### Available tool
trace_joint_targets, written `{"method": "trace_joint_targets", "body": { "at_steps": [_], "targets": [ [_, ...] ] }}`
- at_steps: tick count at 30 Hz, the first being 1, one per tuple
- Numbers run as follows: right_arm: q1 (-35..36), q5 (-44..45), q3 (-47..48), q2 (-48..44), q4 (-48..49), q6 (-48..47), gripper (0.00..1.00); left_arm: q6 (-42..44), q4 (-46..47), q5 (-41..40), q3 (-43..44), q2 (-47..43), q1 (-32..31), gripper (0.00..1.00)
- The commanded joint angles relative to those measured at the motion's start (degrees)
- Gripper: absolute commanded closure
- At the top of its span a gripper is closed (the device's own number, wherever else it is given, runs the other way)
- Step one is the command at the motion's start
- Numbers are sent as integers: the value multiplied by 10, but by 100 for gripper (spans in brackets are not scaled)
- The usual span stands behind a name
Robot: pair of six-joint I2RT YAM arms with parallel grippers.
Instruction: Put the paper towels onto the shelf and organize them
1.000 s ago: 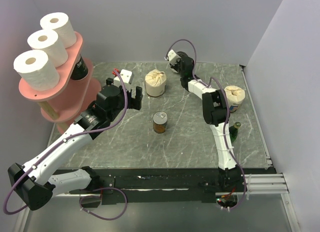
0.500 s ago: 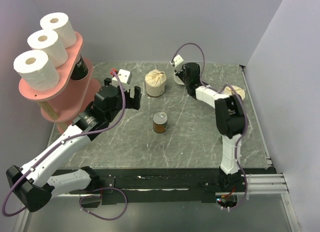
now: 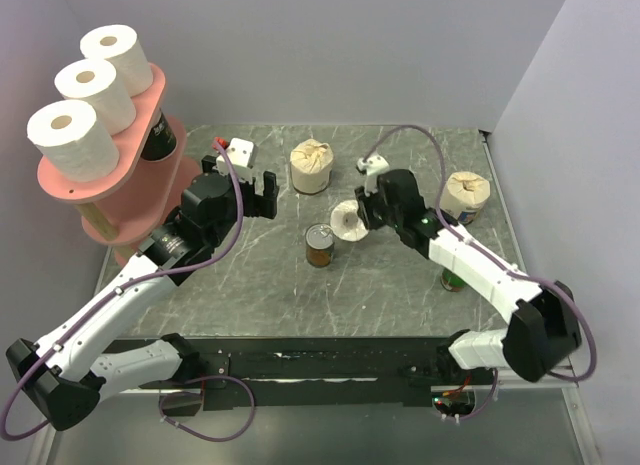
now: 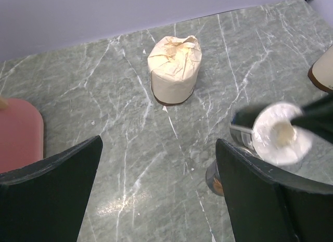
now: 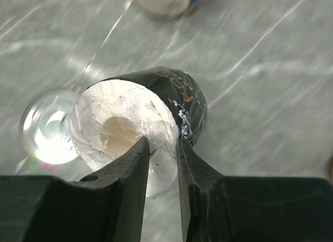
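Note:
The pink shelf point(image 3: 122, 175) stands at the left with three white paper towels point(image 3: 88, 89) on its top board and a black-wrapped one point(image 3: 158, 137) a tier below. My right gripper point(image 3: 360, 215) point(image 5: 164, 148) is shut on a black-wrapped roll point(image 3: 349, 222) point(image 5: 136, 114), one finger in its core and one outside, held above mid-table. My left gripper point(image 3: 243, 181) point(image 4: 158, 143) hangs open and empty beside the shelf. Cream-wrapped rolls stand at the back centre point(image 3: 311, 166) point(image 4: 174, 69) and at the right point(image 3: 466, 196).
A small brown tin can point(image 3: 320, 246) stands mid-table, just left of and below the held roll. A green bottle point(image 3: 452, 281) is mostly hidden under my right forearm. Walls close in at the back and right.
My right arm has swung from the back of the table forward to the middle, carrying the black-wrapped roll. The left gripper edged slightly upward.

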Motion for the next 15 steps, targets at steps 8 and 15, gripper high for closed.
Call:
{"method": "trace_joint_targets", "body": {
  "at_steps": [8,15],
  "targets": [
    [-18,-14,-82,-36,-25,124,89,-11,6,23,17,20,-1,4],
    [-28,15,-86,-54,-67,127,55,-59,-76,103,95,95,-2,4]
  ]
}}
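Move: My right hand still holds the tilted black-wrapped roll by its rim. The clear spot for it, just right of the can, lies about 5 cm back and 10 cm below that hand. The can is some 10 cm left and 5 cm back of the hand. The far paper-wrapped roll is roughly 19 cm ahead and 12 cm left. From my empty left hand the spot is about 23 cm right, 4 cm back and 22 cm lower. I lower the black roll with my right hand about 5.5 cm onto the marble beside the can, drawing back some 4 cm and a little right, and tipping the wrist some 15 degrees downward so the roll comes upright. The fingers stay on its rim, and their squeeze slackens only at the end. Late on, my open left hand starts right and down, about 3 cm in all, towards the roll. ##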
